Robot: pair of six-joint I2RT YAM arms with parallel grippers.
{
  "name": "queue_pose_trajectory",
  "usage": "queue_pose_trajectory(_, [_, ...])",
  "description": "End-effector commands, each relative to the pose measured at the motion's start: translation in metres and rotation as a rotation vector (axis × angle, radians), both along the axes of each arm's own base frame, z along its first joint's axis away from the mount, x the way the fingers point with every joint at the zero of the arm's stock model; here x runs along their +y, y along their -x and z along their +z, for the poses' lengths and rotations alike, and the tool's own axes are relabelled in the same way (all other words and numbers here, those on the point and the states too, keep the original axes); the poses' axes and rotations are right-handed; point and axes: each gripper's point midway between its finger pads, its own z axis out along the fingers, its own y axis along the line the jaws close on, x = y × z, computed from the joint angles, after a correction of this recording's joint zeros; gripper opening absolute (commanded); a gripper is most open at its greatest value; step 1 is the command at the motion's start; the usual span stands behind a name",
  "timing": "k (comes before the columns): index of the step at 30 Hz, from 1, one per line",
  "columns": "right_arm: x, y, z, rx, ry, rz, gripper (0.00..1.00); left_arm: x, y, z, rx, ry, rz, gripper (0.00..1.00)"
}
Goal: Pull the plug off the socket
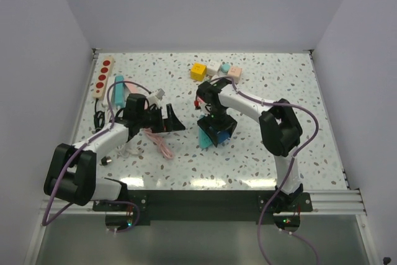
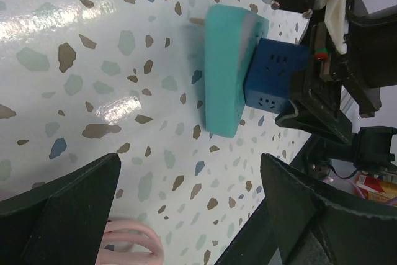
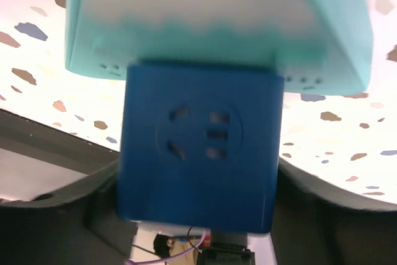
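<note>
A blue cube plug sits pushed into a teal socket block near the table's middle. My right gripper reaches down from behind, and its two dark fingers are opening at the cube's sides. In the left wrist view the teal block lies on the table with the blue plug at its right side. My left gripper stands wide open to the left of the block, apart from it and holding nothing.
A cream power strip with red sockets lies at the far left. A yellow cube and pastel adapters sit at the back. A coiled pink cable lies under the left gripper. White walls enclose the table.
</note>
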Motion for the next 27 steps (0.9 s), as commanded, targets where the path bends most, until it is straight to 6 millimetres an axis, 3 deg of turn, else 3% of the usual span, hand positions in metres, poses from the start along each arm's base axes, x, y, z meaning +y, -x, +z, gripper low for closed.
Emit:
queue_pose_trajectory(1, [0.012,-0.012,0.037,-0.095,-0.085,0.000,0.76,-0.003,-0.009,0.013,-0.075,0.015,0.019,1.00])
queue_pose_trajectory(3, [0.017,-0.013,0.043,-0.106,-0.124,-0.005,0.98,-0.004,-0.010,0.013,-0.078,0.016,0.019,1.00])
queue_pose_trajectory(6, [0.025,-0.014,0.055,-0.138,-0.179,-0.029,0.98,-0.006,-0.010,0.015,-0.083,0.023,0.018,1.00])
queue_pose_trajectory(9, [0.022,-0.035,0.077,-0.291,-0.187,-0.090,0.98,-0.011,-0.012,0.019,-0.095,0.036,0.016,1.00])
queue_pose_trajectory(10, [0.017,-0.039,0.098,-0.378,-0.215,-0.130,0.98,-0.015,-0.012,0.020,-0.097,0.041,0.010,1.00])
queue_pose_trajectory(13, [0.016,-0.056,0.127,-0.549,-0.304,-0.238,0.98,-0.025,-0.018,0.023,-0.108,0.036,-0.002,1.00])
queue_pose_trajectory(14, [0.014,-0.055,0.146,-0.606,-0.355,-0.256,0.98,-0.030,-0.025,0.029,-0.122,0.037,0.000,1.00])
queue_pose_trajectory(15, [0.014,-0.054,0.150,-0.625,-0.380,-0.261,0.98,-0.033,-0.028,0.029,-0.123,0.033,-0.001,1.00])
queue_pose_trajectory(21, [0.000,-0.057,0.148,-0.709,-0.374,-0.300,0.98,-0.055,-0.050,0.016,-0.068,-0.055,0.048,1.00])
queue_pose_trajectory(27, [0.011,-0.057,0.127,-0.697,-0.420,-0.214,0.98,-0.068,-0.055,-0.006,-0.027,-0.070,0.070,1.00])
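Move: For my left hand, the teal socket lies about 11 cm to the right, 3 cm back and 8 cm below. The blue plug, still between my right fingers, is some 15 cm right of the left hand, 3 cm back and 4 lower. The socket sits about 4 cm left of my right hand, level fore and aft, 4 cm below. A pink cube stands roughly 14 cm beyond the socket; the coral cord bundle is 6 cm left and 7 cm back of my left hand. My right hand opens its fingers and lets go of the blue plug, then swings about 16 cm up and 4 cm forward, clear of it, the fingers tilting some 40 degrees from pointing down to forward, and sinks back a few centimetres. After a pause my open left hand slides about 6 cm right and 4 cm forward, closing on the teal socket without touching it. ##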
